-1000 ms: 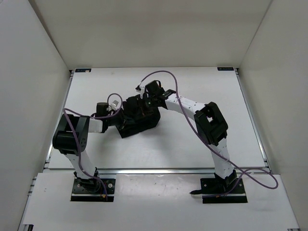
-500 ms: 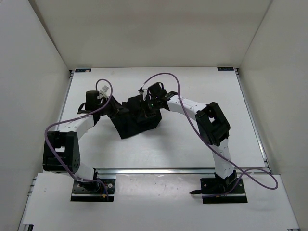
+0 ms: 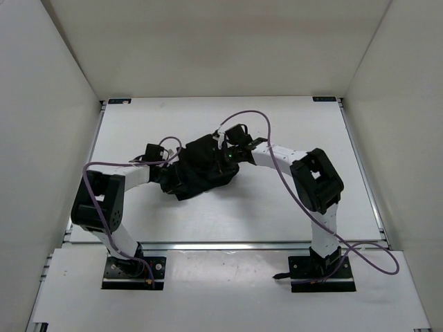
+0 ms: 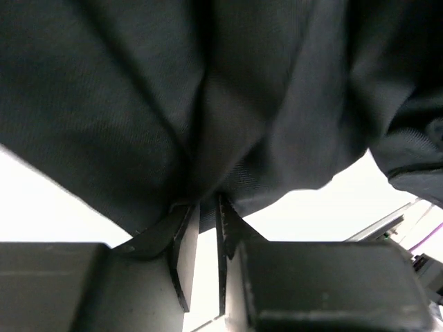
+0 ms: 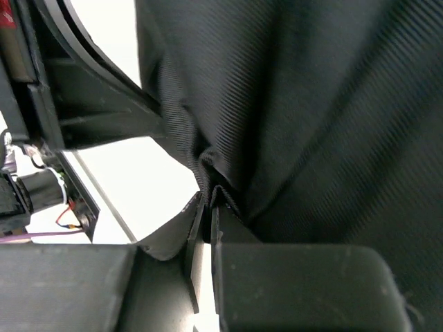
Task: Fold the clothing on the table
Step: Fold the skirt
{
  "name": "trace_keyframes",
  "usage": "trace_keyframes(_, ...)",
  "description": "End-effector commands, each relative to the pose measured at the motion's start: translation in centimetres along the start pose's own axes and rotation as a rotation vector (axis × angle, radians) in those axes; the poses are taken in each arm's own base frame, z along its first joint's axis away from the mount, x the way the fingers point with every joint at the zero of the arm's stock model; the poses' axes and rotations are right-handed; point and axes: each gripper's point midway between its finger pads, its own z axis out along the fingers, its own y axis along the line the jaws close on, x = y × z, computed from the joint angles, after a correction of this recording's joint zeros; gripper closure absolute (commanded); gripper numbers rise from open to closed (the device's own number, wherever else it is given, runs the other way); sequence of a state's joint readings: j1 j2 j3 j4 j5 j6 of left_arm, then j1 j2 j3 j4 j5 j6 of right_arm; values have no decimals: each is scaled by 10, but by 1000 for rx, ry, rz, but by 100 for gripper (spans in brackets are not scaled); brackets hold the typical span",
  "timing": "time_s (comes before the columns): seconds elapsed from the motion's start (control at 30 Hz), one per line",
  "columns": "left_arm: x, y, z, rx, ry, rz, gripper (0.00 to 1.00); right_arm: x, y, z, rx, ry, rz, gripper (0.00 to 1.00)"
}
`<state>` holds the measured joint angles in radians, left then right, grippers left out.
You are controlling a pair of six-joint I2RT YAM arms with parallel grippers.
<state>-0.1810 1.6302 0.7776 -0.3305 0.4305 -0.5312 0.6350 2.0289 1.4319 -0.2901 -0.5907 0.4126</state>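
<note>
The clothing (image 3: 202,169), a black ribbed garment, is bunched in a heap near the middle of the white table (image 3: 277,207), between the two grippers. My left gripper (image 3: 171,176) reaches into its left side. In the left wrist view the jaws (image 4: 206,206) stand close together with a fold of the clothing (image 4: 208,90) caught between their tips. My right gripper (image 3: 225,162) comes in from the right and above. Seen from the right wrist, it (image 5: 210,194) is shut on a pinched ridge of the clothing (image 5: 311,104).
White upright walls (image 3: 55,104) enclose the table on three sides. A silver rail (image 3: 228,243) runs along the near edge, between the tabletop and the arm bases. Purple cables (image 3: 242,117) loop over both arms close to the garment.
The left arm has swung back down from the far left onto the garment's left side, its jaws narrowing. The right gripper moved slightly right, and the clothing shifted and bunched wider.
</note>
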Motion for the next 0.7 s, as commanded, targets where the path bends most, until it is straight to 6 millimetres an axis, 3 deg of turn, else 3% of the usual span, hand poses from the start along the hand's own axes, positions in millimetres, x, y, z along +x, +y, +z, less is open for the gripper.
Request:
trace_keyframes(0.0,0,-11,17,-29,27,86,74,-15,2,-31,3,-104,-11,100)
trace_keyframes(0.17,-4,-26,30,-5,19,95,75,-19,0,-55,38,-144,-30,100)
trace_keyframes(0.27,-3,-24,30,11,16,83,75,-45,23,-61,27,-175,-93,100)
trace_keyframes(0.3,-2,-23,28,14,16,72,75,-43,24,-54,19,-162,-95,100)
trace_keyframes(0.37,-4,-21,28,31,7,61,75,-56,45,-49,-15,-174,-133,100)
trace_keyframes(0.47,0,-18,25,35,19,50,75,-49,72,-26,-70,-131,-180,100)
trace_keyframes(0.57,-3,-17,24,47,35,51,74,-29,77,1,-89,-41,-193,100)
trace_keyframes(0.67,-4,-18,22,66,39,52,73,-7,65,25,-70,34,-158,100)
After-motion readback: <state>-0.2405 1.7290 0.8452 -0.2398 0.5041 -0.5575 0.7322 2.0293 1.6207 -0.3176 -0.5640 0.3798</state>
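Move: The right hand, with the skirt already pinched in its shut fingers, has the skirt's left end, held by the left hand, about 18 cm to its left, 5 cm nearer the base and 6 cm lower. The skirt's middle lies some 6 cm to its left, level with it fore and aft, and 5 cm below. From the left hand that middle is roughly 11 cm to the right and 7 cm ahead, just above its height. First to the right by about 4 cm, drawing away from the left hand, then up and back to the left in a quick swing of nearly 10 cm, the right hand carries its pinched skirt edge towards the left hand, sinking a little at the end; its fingers stay shut. Low at the table, the left hand shifts some 4 cm right with a little forward, keeps its grip on the cloth, then all but stays. ##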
